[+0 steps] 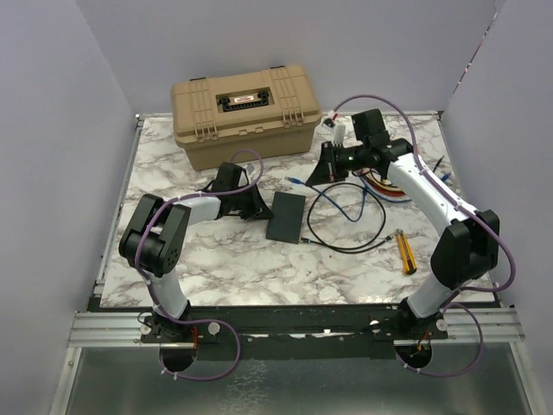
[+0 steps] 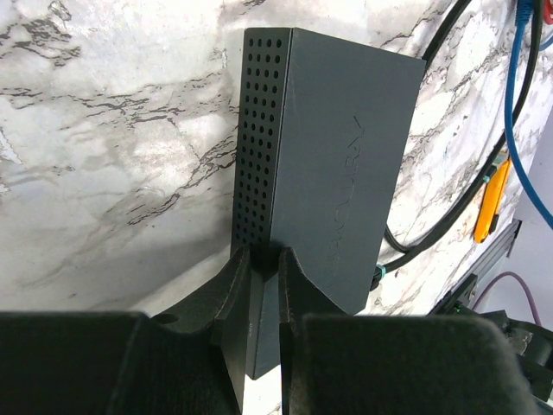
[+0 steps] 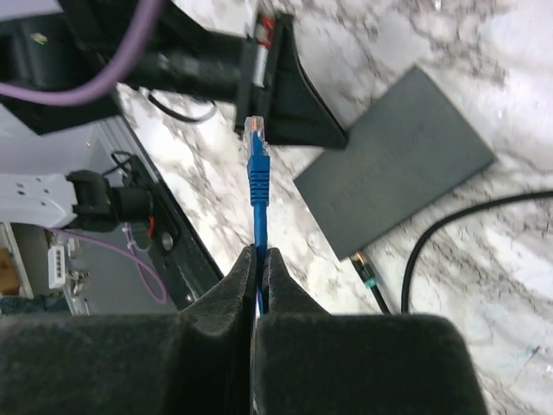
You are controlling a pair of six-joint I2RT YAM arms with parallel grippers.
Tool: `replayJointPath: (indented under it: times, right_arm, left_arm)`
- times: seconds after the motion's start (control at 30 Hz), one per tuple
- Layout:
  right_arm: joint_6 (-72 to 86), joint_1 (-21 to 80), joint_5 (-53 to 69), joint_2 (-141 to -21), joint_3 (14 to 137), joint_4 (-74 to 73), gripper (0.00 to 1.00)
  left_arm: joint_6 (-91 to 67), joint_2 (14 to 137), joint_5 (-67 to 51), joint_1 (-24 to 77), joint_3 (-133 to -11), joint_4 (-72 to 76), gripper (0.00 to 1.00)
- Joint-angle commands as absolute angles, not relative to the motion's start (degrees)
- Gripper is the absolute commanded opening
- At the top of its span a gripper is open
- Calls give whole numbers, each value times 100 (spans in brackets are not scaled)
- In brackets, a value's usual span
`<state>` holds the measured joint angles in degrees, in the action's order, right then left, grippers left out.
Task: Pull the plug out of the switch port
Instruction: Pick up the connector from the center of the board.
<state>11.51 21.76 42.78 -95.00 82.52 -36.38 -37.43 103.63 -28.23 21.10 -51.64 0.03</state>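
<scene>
The switch (image 1: 286,216), a flat matte-black box, lies on the marble table. My left gripper (image 2: 266,255) is shut on the middle of the perforated left edge of the switch (image 2: 333,173). My right gripper (image 3: 259,252) is shut on a blue cable just behind its plug (image 3: 257,147). That blue plug with a clear tip hangs in the air, apart from the switch (image 3: 397,160). From above, the plug (image 1: 294,180) shows left of the right gripper (image 1: 321,173). A black cable with a green ring (image 3: 367,275) sits at the switch's right edge.
A tan toolbox (image 1: 246,112) stands at the back. A yellow utility knife lies right of the switch. The black cable (image 1: 346,226) loops over the table between them. More coloured wires (image 1: 384,183) lie under the right arm.
</scene>
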Motion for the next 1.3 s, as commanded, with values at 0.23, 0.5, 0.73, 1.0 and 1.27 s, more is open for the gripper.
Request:
replayJointPath:
  times: [0.23,0.5,0.73,1.0,1.27]
  right_arm:
    - [1551,2128,4591,-9176,9650,-3327,0]
    - [1627,2093,4059,-9150,10420,-3313,0]
    - [1437,1831,2940,-9548,11177,-3768,0]
    - [1324,1208,2239,-10053,11828,-4162,0]
    - [1006,573,1593,-10767,12547,-4649,0]
  left_arm:
    - [-3131,11221,-1241,2211,-4700,-1324,0]
    - [-3099,11251,-1261,2215,-4702,-1322,0]
    - [-3069,11300,-1308,2210,-4735,-1321,0]
    - [-3054,11320,-1312,2207,-4772,-1323,0]
    - [-3033,11338,-1347,2206,-4779,-1299,0]
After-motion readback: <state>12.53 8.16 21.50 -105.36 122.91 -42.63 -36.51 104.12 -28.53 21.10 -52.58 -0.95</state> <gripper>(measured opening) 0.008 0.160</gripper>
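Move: About 15 cm farther out, 28 cm to the right and 20 cm below the right hand, which already grips the blue cable just behind its clear plug, lies the sorted cable pile. The switch is level with that hand, 8 cm to its left and 19 cm below; the black cable loop is 11 cm to its right, 20 cm below. For the left hand, the cable pile is some 15 cm ahead, 39 cm right, at nearly its own height. Lifting the blue cable, already out of the switch, the right arm first climbs almost straight up by nearly 20 cm, then swings about 13 cm forward and 13 cm right, closing the level gap to the cable pile and sinking a little at the end. The hand turns clockwise by some 30 degrees, so the fingers come round to point more forward; they stay shut on the cable. ##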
